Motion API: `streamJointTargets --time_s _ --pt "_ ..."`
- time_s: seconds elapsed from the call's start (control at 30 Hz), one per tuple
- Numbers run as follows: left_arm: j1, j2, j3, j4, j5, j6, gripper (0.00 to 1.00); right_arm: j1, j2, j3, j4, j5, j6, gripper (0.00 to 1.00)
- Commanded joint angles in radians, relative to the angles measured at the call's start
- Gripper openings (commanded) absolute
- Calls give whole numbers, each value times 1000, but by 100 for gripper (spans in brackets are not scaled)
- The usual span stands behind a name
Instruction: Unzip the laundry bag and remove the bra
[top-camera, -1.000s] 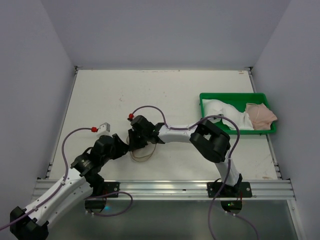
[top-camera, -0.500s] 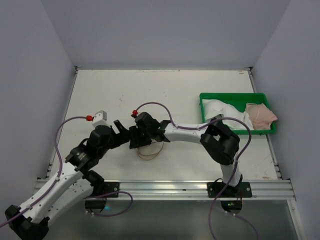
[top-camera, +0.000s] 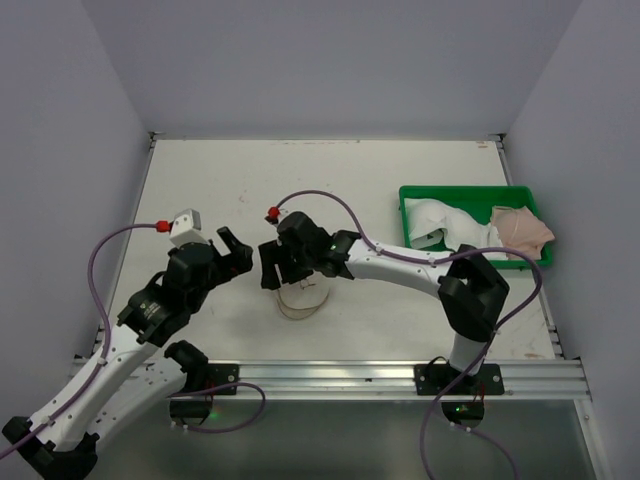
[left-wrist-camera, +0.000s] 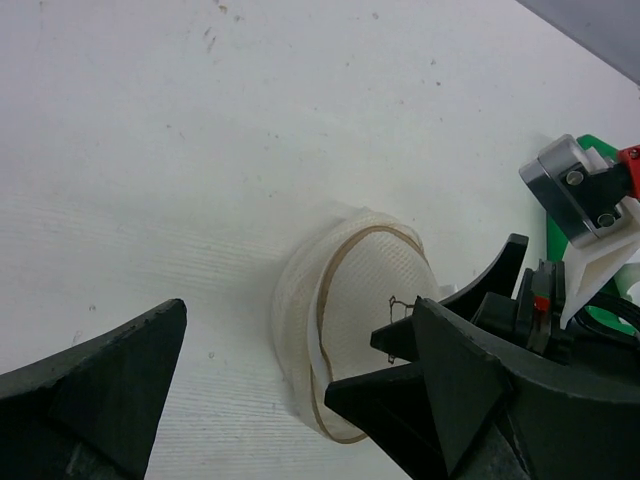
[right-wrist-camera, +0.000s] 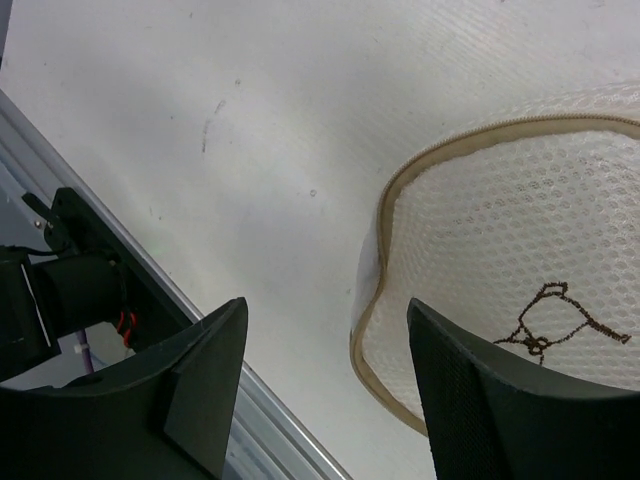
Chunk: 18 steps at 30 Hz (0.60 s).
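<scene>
The laundry bag (top-camera: 300, 298), a round white mesh pouch with a beige zip rim, lies on the table near the front, free of both grippers. Its flat face with the small black bra sketch (right-wrist-camera: 548, 320) tilts up in the left wrist view (left-wrist-camera: 365, 310). My left gripper (top-camera: 236, 252) hovers to the bag's left, open, with nothing between its fingers (left-wrist-camera: 100, 390). My right gripper (top-camera: 268, 266) hangs just above the bag's left edge, also open and empty (right-wrist-camera: 325, 310). The bra is hidden; I make out nothing through the mesh (right-wrist-camera: 500, 230).
A green tray (top-camera: 412, 192) at the right edge holds white cloth (top-camera: 440, 218) and a pinkish-beige garment (top-camera: 520, 230). The aluminium rail (top-camera: 330, 378) runs along the near table edge, close below the bag. Grey walls enclose the table on three sides.
Both grippers have opened and let go of the bag. The left arm pulled back to the left and up, the right one lifted slightly, and the bag now lies partly uncovered.
</scene>
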Motion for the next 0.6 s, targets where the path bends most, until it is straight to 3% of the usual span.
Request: streamJointTargets --time_s 0.0,0.17,0.33,0.57 --pt "0 2 39 -22 -53 23 99 -4 -41 32 -44 28 -39 66" --pt "-1 4 48 -31 -50 48 99 -57 -130 -16 -61 171 -68 66" --pt "-1 33 57 -26 -39 69 100 -255 -298 -132 -62 161 -67 70" --pt "-1 76 97 -40 -37 106 100 -508 -628 -302 -68 223 -119 97"
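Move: Just beyond the right fingertips lies the laundry bag, about 6 cm to this hand's right, roughly 1 cm farther out and some 9 cm below. The green bin's middle is far off, about 48 cm to the right and 15 cm ahead of the right hand; the white cloth in it is about 44 cm right and 15 cm ahead. From the left hand, the bag is about 11 cm right, level fore-and-aft, and 17 cm below. Backing off from the laundry bag, the right hand, already clear of it, starts slowly, then sweeps quickly about 21 cm to its right, also going forward and rising, towards the green bin. On the way it swings some 30 degrees clockwise, tips up a little, and its part-open fingers spread nearly fully, holding nothing. ##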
